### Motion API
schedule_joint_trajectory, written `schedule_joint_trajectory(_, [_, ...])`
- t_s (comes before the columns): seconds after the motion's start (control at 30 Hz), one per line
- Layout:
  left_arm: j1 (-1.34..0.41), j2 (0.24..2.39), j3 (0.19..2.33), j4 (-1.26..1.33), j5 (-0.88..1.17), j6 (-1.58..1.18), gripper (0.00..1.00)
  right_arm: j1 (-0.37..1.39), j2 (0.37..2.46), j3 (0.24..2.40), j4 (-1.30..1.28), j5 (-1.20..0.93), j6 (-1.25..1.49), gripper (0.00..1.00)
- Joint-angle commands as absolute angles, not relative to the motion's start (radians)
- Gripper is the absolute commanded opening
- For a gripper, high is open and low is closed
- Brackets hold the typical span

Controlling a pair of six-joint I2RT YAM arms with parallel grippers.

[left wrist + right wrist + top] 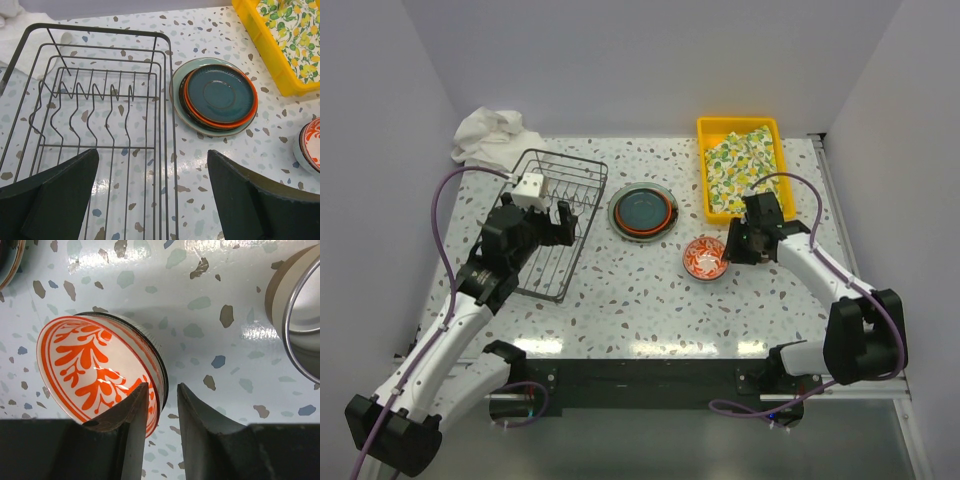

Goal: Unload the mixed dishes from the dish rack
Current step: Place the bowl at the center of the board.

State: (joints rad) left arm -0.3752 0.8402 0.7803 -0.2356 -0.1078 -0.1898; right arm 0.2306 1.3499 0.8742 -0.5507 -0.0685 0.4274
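Note:
The dark wire dish rack point(552, 215) point(100, 31) lies at the left, and no dish shows between its tines. My left gripper point(537, 222) point(152, 200) hangs open above the rack's near right side. A stack of plates point(642, 211) point(220, 94), dark teal on top, rests on the table beside the rack. The red-white patterned bowl point(705, 257) point(95, 367) point(310, 142) sits on the table. My right gripper point(735, 245) point(162, 405) is open astride its rim, one finger inside and the other clear of the wall. A grey-brown cup point(280, 290) stands just beyond.
A yellow tray point(708, 170) with a lemon-print cloth point(740, 165) stands at the back right, close behind my right arm. A crumpled white cloth point(490, 135) lies at the back left, behind the rack.

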Motion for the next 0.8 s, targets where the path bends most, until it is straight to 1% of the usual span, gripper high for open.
schedule_joint_trajectory(0.0, [-0.371, 0.830, 0.821, -0.221, -0.106, -0.179, 0.95, 0.232, 1.287, 0.934, -0.609, -0.038, 0.403, 0.34])
schedule_joint_trajectory(0.07, [-0.371, 0.834, 0.824, -0.221, -0.106, -0.176, 0.95, 0.233, 1.279, 0.934, -0.617, -0.037, 0.399, 0.33])
schedule_joint_trajectory(0.2, [-0.371, 0.844, 0.830, -0.221, -0.103, -0.173, 0.95, 0.233, 1.285, 0.925, -0.608, -0.055, 0.405, 0.24])
schedule_joint_trajectory(0.37, [-0.371, 0.847, 0.834, -0.219, -0.100, -0.172, 0.94, 0.233, 1.305, 0.900, -0.562, -0.072, 0.417, 0.18])
schedule_joint_trajectory(0.4, [-0.371, 0.845, 0.834, -0.221, -0.100, -0.170, 0.94, 0.232, 1.310, 0.893, -0.555, -0.074, 0.419, 0.14])
schedule_joint_trajectory(0.5, [-0.371, 0.842, 0.838, -0.232, -0.106, -0.167, 0.94, 0.233, 1.322, 0.878, -0.537, -0.080, 0.422, 0.10])
schedule_joint_trajectory(0.63, [-0.371, 0.831, 0.836, -0.238, -0.115, -0.167, 0.95, 0.232, 1.333, 0.864, -0.514, -0.078, 0.425, 0.06])
schedule_joint_trajectory(0.77, [-0.371, 0.824, 0.838, -0.247, -0.118, -0.166, 0.95, 0.233, 1.322, 0.873, -0.528, -0.081, 0.425, 0.07])
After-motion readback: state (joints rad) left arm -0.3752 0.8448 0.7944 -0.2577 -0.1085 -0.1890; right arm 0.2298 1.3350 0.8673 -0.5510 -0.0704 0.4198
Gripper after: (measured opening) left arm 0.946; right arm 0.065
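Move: The tilted bowl on top of the bowl stack has its middle about 7 cm to the right hand's left and level with it, some 3 cm lower; its near rim lies between the parted fingertips. The silver-rimmed mug stands about 12 cm to the hand's right and 3 cm farther out, and the plate stack about 29 cm left and 15 cm ahead. From the left hand the bowl lies roughly 45 cm right, 3 cm back and 20 cm down. Straight up by about 2 cm, then back down almost as far, the right hand hops at the right-hand rim of the top bowl, the wrist barely turning. Its fingers close from about a third open to nearly shut, starting on the way up, and end with the closed tips at that rim; whether they pinch or only rest on the rim can't be seen. ##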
